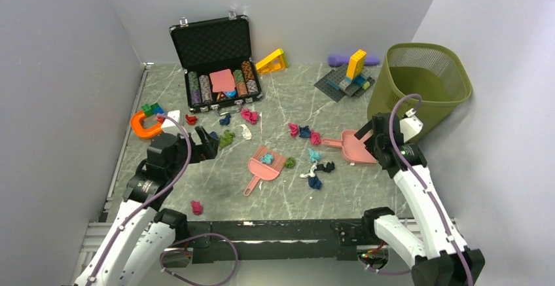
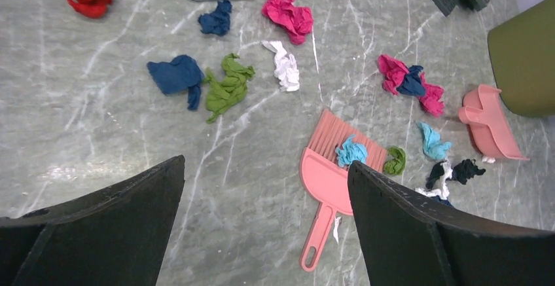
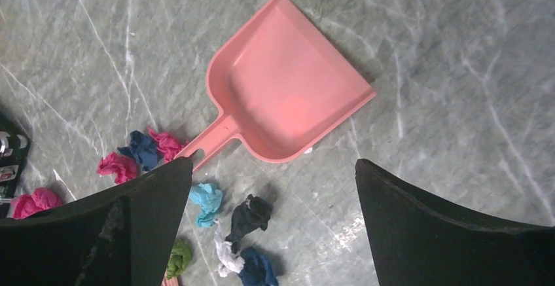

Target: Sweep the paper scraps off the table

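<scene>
Paper scraps (image 1: 307,132) in magenta, blue, teal, green, red and white lie scattered over the middle of the grey table (image 1: 294,197); one magenta wad (image 1: 196,207) sits alone near the front. A pink brush (image 1: 265,165) lies flat with a teal scrap (image 2: 351,150) on its bristles. A pink dustpan (image 1: 357,147) rests to the right of it. My left gripper (image 1: 208,143) hovers open above bare table, left of the brush (image 2: 330,181). My right gripper (image 1: 373,139) hangs open and empty just over the dustpan (image 3: 288,103), with a black scrap (image 3: 250,213) below.
An olive wastebasket (image 1: 422,80) stands at the right, behind the dustpan. At the back sit an open black case of poker chips (image 1: 219,63), a yellow wedge (image 1: 271,61) and a block model (image 1: 347,80). An orange horseshoe piece (image 1: 145,125) lies at the left wall.
</scene>
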Motion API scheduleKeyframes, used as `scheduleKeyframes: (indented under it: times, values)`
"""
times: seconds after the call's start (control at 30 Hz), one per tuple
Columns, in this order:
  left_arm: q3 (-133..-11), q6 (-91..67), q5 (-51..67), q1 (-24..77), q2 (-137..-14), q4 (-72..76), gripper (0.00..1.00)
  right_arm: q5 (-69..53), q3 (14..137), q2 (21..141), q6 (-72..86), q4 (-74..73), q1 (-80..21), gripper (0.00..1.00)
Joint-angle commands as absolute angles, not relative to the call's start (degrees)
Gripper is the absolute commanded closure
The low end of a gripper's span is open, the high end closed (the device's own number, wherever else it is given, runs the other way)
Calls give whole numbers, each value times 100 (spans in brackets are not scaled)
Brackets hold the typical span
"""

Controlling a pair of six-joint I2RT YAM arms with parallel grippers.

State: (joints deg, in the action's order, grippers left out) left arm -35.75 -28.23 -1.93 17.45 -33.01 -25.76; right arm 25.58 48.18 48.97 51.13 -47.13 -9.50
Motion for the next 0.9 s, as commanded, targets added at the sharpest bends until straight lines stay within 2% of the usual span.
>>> scheduleKeyframes:
  times: [0.0,0.13,0.3,0.47,0.63,0.77,0.87]
  values:
    - [-3245,-3054,266,1744,-3425,-1865,2,2147,5021,5439,5866,-4461,-918,0]
    - [-3127,-3038,256,1749,-3416,-1679,2,1973,5415,6215,6559,-4784,-923,0]
    - [-2993,-3008,406,1775,-3484,-1506,2,1280,5468,6775,7197,-4404,-1005,1]
    - [-2896,-2988,495,2041,-3570,-1475,2,1377,5596,7283,7603,-4168,-1474,2]
    - [-2906,-3096,-789,3701,-3780,-1727,1,1171,5812,7797,7431,-3930,-1978,0]
    - [-3030,-3173,-1817,4936,-4436,-1825,1,809,5686,7796,6964,-3445,-2063,0]
    - [-3172,-2976,-2537,5749,-5192,-1723,6,807,5520,7514,6769,-3244,-2065,0]
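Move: The brush handle lies about 11 cm to the left hand's right, 7 cm back and 18 cm below; down there too, the blue scrap on the bristles is 17 cm right and 3 ahead, the olive scrap 12 cm ahead and 1 right. The dustpan handle lies about 6 cm ahead of the right hand, 7 left and 16 below, with a crimson scrap 8 ahead, 13 left, and a light-blue scrap 1 ahead, 14 left. The left hand first sinks some 3 cm almost in place, then swings right, back and farther down towards the brush handle, about 11 cm to the right in all, turning roughly 20 degrees clockwise, and stays open above the brush. Meanwhile the right hand dips and reaches forward, then sweeps mostly left towards the dustpan handle, 13 cm left and 6 cm each forward and down, its left side rolling up some 20 degrees, fingers still wide open. ##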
